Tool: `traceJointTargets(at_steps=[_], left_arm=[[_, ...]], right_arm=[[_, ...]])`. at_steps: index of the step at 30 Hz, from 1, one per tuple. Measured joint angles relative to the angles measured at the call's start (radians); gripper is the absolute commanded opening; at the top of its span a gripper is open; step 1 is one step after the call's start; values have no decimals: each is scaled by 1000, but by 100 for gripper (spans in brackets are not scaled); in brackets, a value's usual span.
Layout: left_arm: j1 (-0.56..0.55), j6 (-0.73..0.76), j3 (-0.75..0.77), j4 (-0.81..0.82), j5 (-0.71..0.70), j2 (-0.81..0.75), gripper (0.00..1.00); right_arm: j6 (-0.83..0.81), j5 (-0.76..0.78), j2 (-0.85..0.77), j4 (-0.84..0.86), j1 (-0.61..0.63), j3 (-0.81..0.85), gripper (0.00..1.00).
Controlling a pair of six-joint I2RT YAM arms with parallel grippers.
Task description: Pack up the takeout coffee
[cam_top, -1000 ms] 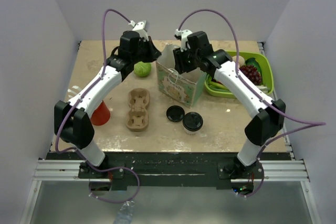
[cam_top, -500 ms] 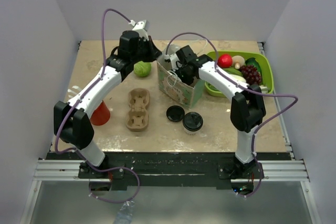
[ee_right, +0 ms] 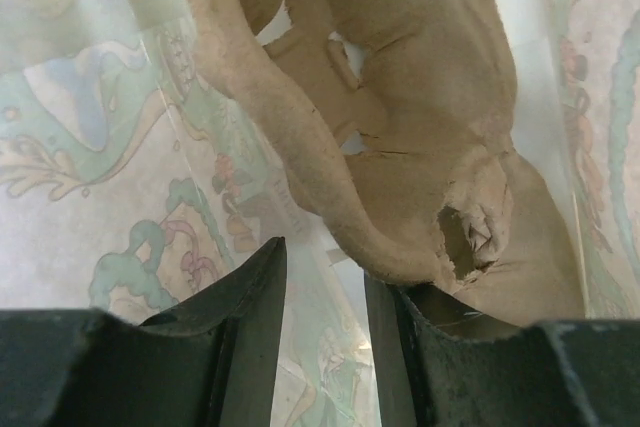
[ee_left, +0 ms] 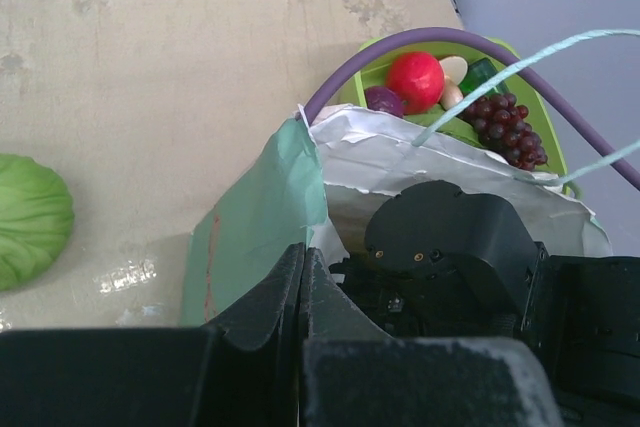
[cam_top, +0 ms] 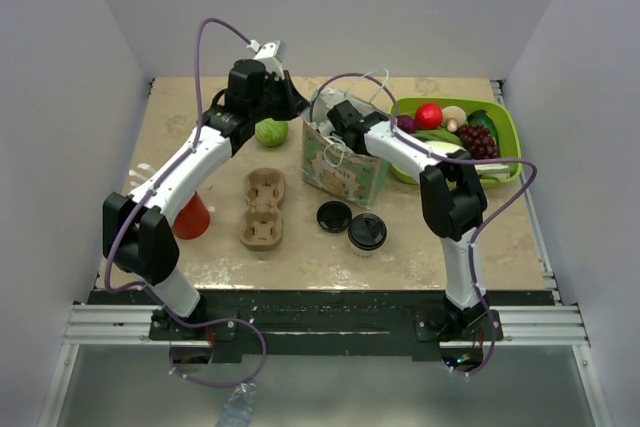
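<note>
The takeout coffee [cam_top: 367, 233], a small white cup under a black lid, stands on the table in front of the paper bag [cam_top: 348, 169], away from both grippers. My left gripper [cam_top: 293, 99] [ee_left: 303, 252] is shut on the bag's left rim and holds it up. My right gripper [cam_top: 337, 123] [ee_right: 325, 257] is down inside the bag, jaws apart with only the bag's printed wall between them. A brown pulp cup carrier [ee_right: 390, 137] lies in the bag just above and against the right finger [ee_right: 400, 347].
A loose black lid [cam_top: 333, 215] lies left of the coffee. A second pulp carrier [cam_top: 264, 207], a red cup [cam_top: 192, 217] and a green cabbage [cam_top: 270, 131] are on the left. A green tray [cam_top: 512, 137] of fruit stands right of the bag.
My right arm has folded leftward and its gripper has gone deeper into the bag, jaws a little narrower. The left gripper has kept its hold on the rim.
</note>
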Motion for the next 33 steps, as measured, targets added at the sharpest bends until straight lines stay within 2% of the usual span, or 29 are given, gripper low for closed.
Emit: traceJointTargets(at_steps=[8, 11, 15, 19, 24, 28, 33], left_arm=[[0, 0, -3, -1, 0, -1, 0], [0, 0, -6, -1, -1, -2, 0], [0, -1, -23, 0, -4, -19, 0], [-3, -2, -32, 0, -4, -40, 0], [-4, -4, -33, 4, -6, -53, 0], [-4, -4, -34, 0, -8, -55, 0], [-4, -4, -35, -1, -8, -55, 0]], right_arm=[[28, 151, 3, 21, 7, -4, 45], [55, 236, 3, 35, 18, -7, 53], [81, 291, -31, 99, 30, -50, 53], [78, 354, -158, 218, 30, -139, 55], [14, 436, -312, 333, 44, -183, 63], [-24, 397, -349, 364, 72, -183, 67], [-46, 220, -344, 314, 84, -183, 68]])
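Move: The cup carrier, already down inside the paper bag, has its middle about 4 cm ahead of the right hand, 3 cm right and a couple of cm below, rim right by one open finger. The loose lid lies 10 cm back and 2 cm left, the lidded cup 15 cm back and 5 cm right. From the left hand, pinching the bag's rim, the carrier is about 3 cm back, 11 cm right, 23 cm down. The cup carrier is nudged forward and right by the right hand's part-open fingers, low in the bag, some 3–4 cm. The hand then rises off it, about 13 cm up and still drifting forward, tips its fingers some 30 degrees forward and spreads them wider, finally easing back and left. The left hand keeps its pinch on the rim, shifting barely a centimetre back and up. ##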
